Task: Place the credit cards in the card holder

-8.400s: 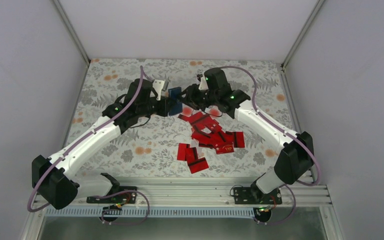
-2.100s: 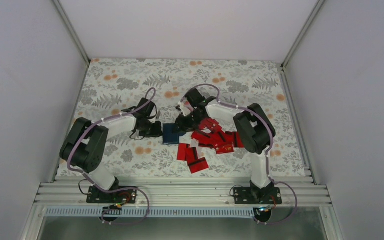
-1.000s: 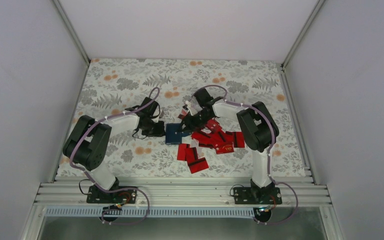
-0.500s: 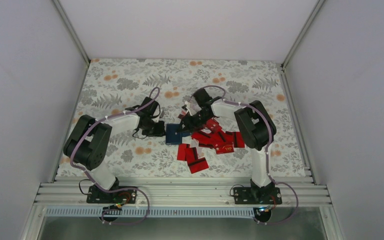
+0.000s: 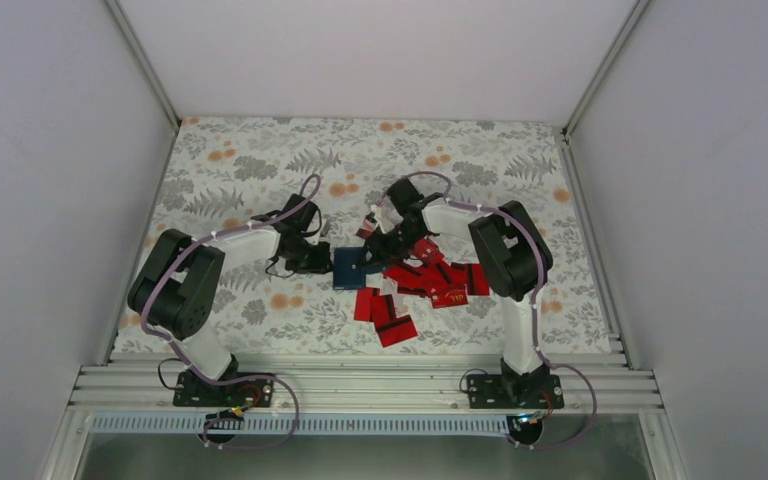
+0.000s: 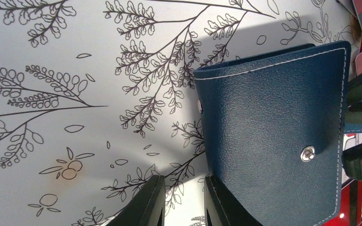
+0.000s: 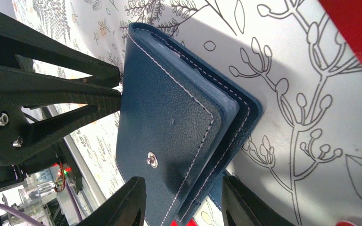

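Note:
The navy card holder (image 5: 347, 269) lies on the floral cloth, snap side up (image 6: 273, 141). My left gripper (image 5: 322, 262) sits low at its left edge, open (image 6: 184, 181), with only cloth between the fingers; one finger rests against the holder's side. My right gripper (image 5: 368, 256) is part open on the holder's other end (image 7: 183, 183), its splayed layers (image 7: 169, 122) filling the gap. The red credit cards (image 5: 425, 280) lie in a loose heap just right of the holder, and one corner (image 7: 358, 33) shows.
White walls (image 5: 60, 200) enclose the floral table on three sides. An aluminium rail (image 5: 360, 385) carrying both arm bases runs along the near edge. In the right wrist view the left gripper's fingers (image 7: 75, 70) point at the holder's far side.
Since the earliest frame both arms have folded back and brought the holder from mid-air down onto the cloth beside the cards. Over the last second almost nothing has moved.

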You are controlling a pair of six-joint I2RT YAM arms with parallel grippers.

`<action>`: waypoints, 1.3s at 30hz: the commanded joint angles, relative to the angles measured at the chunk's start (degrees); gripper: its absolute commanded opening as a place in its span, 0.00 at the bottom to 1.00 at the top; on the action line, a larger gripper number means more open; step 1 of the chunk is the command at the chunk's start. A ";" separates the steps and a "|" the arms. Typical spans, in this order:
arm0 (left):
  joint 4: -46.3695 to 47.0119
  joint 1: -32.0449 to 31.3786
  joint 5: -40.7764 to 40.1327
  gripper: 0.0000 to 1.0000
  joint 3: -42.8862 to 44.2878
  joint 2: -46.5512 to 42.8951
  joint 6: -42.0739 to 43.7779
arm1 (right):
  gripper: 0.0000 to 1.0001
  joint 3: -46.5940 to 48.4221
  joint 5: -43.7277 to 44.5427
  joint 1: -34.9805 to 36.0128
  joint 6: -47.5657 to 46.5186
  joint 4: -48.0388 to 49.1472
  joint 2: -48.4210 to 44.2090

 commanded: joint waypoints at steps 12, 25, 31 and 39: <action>0.49 -0.37 2.87 0.22 1.68 1.17 1.08 | 0.41 3.21 -7.22 1.17 -1.49 -0.33 -1.49; -2.63 0.84 3.43 0.22 4.29 -0.89 2.25 | 0.41 7.70 -8.60 4.45 -0.19 -1.20 -1.67; -6.38 6.00 2.81 0.23 1.72 -7.65 2.03 | 0.41 10.67 -9.29 5.36 1.35 -0.77 -0.48; -9.28 9.23 3.78 0.23 -0.21 -15.44 1.73 | 0.41 15.20 -9.42 6.89 2.66 -1.11 3.17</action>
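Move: The blue card holder lies flat between the two hands, its middle about 4 cm to the left hand's right, level with it fore and aft, and a centimetre or so lower. From the right hand the same middle is some 3 cm to the left and about 2 cm below, fingertips at the holder's right edge. The loose red card stands roughly 8 cm back from the right hand, and the red card pile's middle about 12 cm to its right and 1 cm back. The right hand, part-open fingers at the holder's right edge, climbs about 7 cm and goes almost as far left over the holder, its left side rolling up a little, and ends with nothing between its fingers. The left hand, fingers slightly open beside the left edge, first creeps about 1 cm right against the holder, then from late on lifts off fast, up some 7 cm and left away from it. ##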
